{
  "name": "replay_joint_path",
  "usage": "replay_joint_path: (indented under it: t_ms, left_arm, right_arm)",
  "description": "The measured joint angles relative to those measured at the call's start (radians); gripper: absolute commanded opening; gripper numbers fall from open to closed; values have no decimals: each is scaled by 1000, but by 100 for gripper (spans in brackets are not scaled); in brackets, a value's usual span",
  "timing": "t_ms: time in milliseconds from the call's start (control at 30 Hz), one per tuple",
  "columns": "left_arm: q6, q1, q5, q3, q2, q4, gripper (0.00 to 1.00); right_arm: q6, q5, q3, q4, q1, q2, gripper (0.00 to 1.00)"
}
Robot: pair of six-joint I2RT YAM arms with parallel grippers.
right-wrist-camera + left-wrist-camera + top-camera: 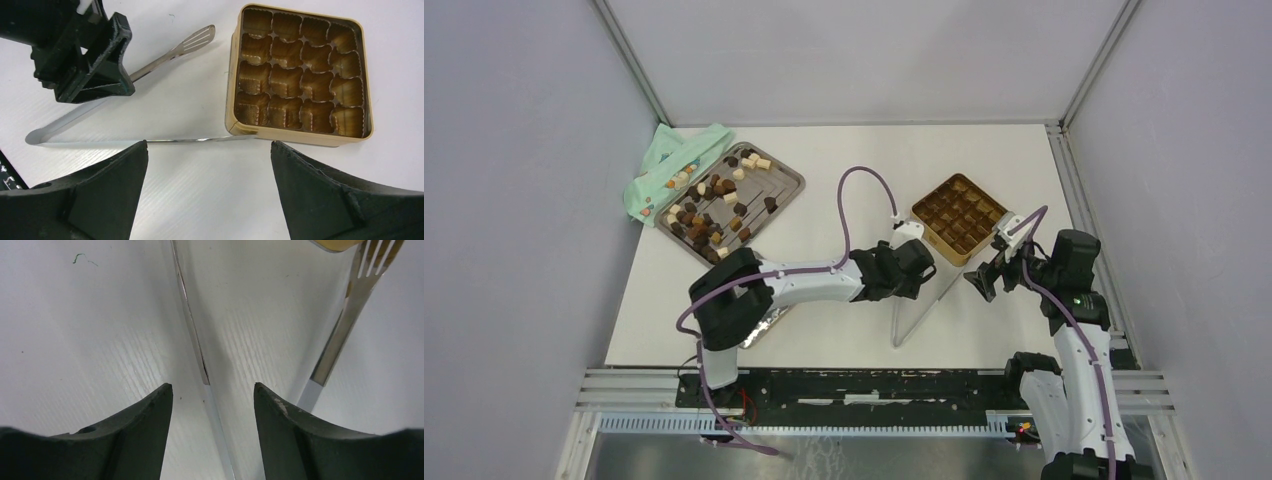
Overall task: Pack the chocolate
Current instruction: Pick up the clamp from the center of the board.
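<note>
The chocolate [716, 205], several dark, light brown and cream pieces, lies on a metal tray [786, 180] at the back left. The gold square tin [959, 218] [300, 75] stands right of centre, and its moulded cells look empty. Metal tongs [919, 310] [150, 65] lie spread on the table in front of the tin. My left gripper [914, 265] [213, 390] hangs low over them, jaws apart, with one tong arm [192, 330] running between the fingers untouched. The slotted tong arm [345, 325] lies to its right. My right gripper [989, 275] [209, 145] stands wide open near the tin's front corner, holding nothing.
A mint-green bag [669, 165] lies against the tray's back left side. A second shiny tray [764, 322] shows partly under my left arm. The left gripper's black body [85, 55] sits close to the right gripper, across the tongs. Grey walls enclose the white table.
</note>
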Motion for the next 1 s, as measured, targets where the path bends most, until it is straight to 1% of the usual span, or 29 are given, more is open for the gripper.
replay_joint_path:
  t_ms: [133,267,333,467,600,800,867,933,1000]
  left_arm:
    - [1,3,-14,41,61,-36,52]
    - [2,13,-13,64,105,-59,36]
    - [2,16,-12,70,119,-68,28]
    - [5,21,-8,83,145,-77,19]
    - [12,25,-4,87,149,-85,3]
    - [25,26,6,91,149,-95,2]
    - [27,26,9,90,143,-99,2]
    - [30,26,11,71,111,-102,2]
    - [34,26,14,39,47,-106,2]
  right_arm:
    - [1,12,-9,1,0,0,98]
    - [4,13,-13,11,-1,0,98]
    - [8,13,-17,19,-1,-2,98]
    - [16,13,-28,25,-1,-10,98]
    - [25,12,-28,29,-1,-14,98]
    - [26,1,-26,21,-1,-13,98]
    - [21,-23,-5,-7,-1,-11,98]
    - [4,-60,34,-38,-1,-10,98]
    - [-18,-111,92,-63,-2,-13,98]
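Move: The clamp's left leg lies open under the left hand, about 1 cm ahead, 1 cm to its left and 4 cm below. The clamp's right leg is some 6 cm to that hand's right and 1 cm back; the chocolate box stands roughly 15 cm ahead and 11 cm right. From the right hand, the left leg is some 15 cm left, 4 cm back and 15 cm below. Left hand sinks about 4 cm, pinches the clamp's left leg and lifts 2 cm; right hand rises 4. ##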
